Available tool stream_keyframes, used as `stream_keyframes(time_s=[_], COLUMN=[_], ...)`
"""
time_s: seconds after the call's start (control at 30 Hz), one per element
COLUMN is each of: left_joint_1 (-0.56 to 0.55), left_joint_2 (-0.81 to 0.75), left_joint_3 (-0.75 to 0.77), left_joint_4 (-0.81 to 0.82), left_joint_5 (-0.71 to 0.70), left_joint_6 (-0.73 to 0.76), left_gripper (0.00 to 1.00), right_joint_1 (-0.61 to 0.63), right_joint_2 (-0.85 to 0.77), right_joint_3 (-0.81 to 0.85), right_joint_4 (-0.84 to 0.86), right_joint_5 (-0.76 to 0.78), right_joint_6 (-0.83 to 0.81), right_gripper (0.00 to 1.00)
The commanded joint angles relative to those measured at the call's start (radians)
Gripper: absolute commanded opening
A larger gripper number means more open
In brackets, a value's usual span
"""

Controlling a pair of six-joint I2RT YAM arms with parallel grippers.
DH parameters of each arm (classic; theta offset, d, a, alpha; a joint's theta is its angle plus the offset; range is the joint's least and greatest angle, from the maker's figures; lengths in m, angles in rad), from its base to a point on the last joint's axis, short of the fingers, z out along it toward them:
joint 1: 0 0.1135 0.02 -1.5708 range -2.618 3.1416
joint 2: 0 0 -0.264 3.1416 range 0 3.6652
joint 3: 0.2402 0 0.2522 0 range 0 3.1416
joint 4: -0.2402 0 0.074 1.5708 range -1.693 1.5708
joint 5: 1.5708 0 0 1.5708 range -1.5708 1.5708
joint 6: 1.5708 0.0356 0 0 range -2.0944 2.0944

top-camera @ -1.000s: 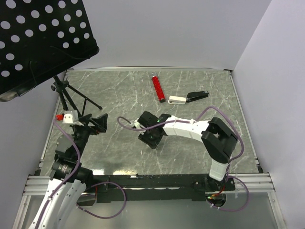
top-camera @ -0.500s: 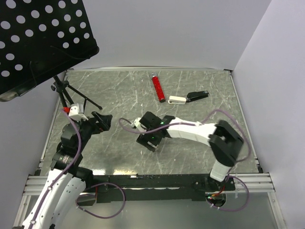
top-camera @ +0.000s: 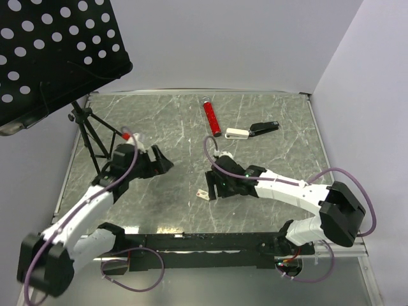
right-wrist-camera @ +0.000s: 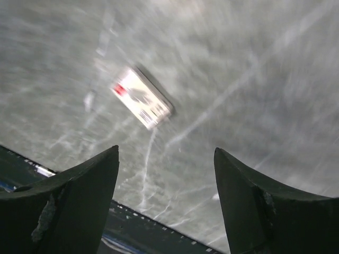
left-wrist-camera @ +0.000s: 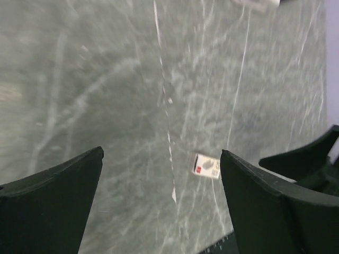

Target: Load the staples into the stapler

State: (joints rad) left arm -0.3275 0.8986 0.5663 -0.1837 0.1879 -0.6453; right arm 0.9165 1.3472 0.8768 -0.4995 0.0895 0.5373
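The slim black stapler (top-camera: pixel 264 127) lies at the far right of the table, with a white box piece (top-camera: pixel 236 133) touching its left end. A small beige box of staples with a red mark (top-camera: pixel 203 194) (left-wrist-camera: pixel 206 165) (right-wrist-camera: pixel 142 99) lies flat on the table near the front. My right gripper (top-camera: pixel 213 185) (right-wrist-camera: pixel 166 150) hovers open just right of it, holding nothing. My left gripper (top-camera: pixel 160 165) (left-wrist-camera: pixel 161 153) stands open and empty to its left, well above the table.
A red cylindrical tube (top-camera: pixel 211 117) lies at the back centre, left of the stapler. A black tripod (top-camera: pixel 89 131) stands at the left under a perforated black stand. The table's front edge rail (right-wrist-camera: pixel 132 219) is close below the right gripper.
The right gripper has opened and drawn back to the right, leaving the small beige box of staples on the table. The left arm has swung forward and right, toward the table's middle.
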Motion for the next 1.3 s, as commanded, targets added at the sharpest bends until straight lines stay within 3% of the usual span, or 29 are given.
stream_keyframes(time_s=[0.0, 0.1, 0.23, 0.43, 0.83, 1.27], left_joint_1=[-0.079, -0.136, -0.182, -0.218, -0.261, -0.295], left_joint_2=[0.135, 0.221, 0.304, 0.414, 0.602, 0.686], left_joint_3=[0.075, 0.083, 0.072, 0.090, 0.190, 0.244], left_joint_4=[0.061, 0.085, 0.156, 0.176, 0.161, 0.102], left_joint_5=[0.085, 0.079, 0.094, 0.137, 0.255, 0.278], left_joint_6=[-0.025, -0.045, -0.080, -0.085, -0.057, -0.025], left_gripper=[0.97, 0.97, 0.99, 0.88, 0.69, 0.53], right_joint_1=[-0.001, 0.001, -0.004, -0.045, -0.087, -0.105], right_joint_2=[0.004, 0.029, 0.017, 0.007, 0.033, 0.064], right_joint_3=[-0.064, -0.096, -0.154, -0.226, -0.300, -0.306], right_joint_4=[0.094, 0.142, 0.214, 0.306, 0.464, 0.480], right_joint_5=[-0.016, -0.033, -0.017, -0.037, -0.122, -0.149], right_joint_6=[0.285, 0.348, 0.414, 0.475, 0.517, 0.532], right_gripper=[0.78, 0.76, 0.66, 0.52, 0.40, 0.33])
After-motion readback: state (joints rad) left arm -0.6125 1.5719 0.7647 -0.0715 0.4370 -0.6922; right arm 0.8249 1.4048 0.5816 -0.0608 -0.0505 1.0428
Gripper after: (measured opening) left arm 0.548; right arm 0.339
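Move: The staple box lies flat on the table, about 5 cm left of the right hand, 1 cm farther out and 6 cm below it. From the left hand the box is some 16 cm right, 6 cm back and 13 cm down. The opened stapler stands roughly 29 cm farther out than the box and 19 cm to its right; the red tube is about 36 cm farther out than the box and 4 cm to its right. The staple box is closed in on from both sides. The left hand swings about 13 cm right while sinking 10 cm and drawing slightly back, its fingers tipping downward, its wrist turning clockwise and its gap nearly halving. The right hand sinks some 5 cm to the box's right end, rolling its left side up and turning clockwise as its fingers narrow without gripping. ##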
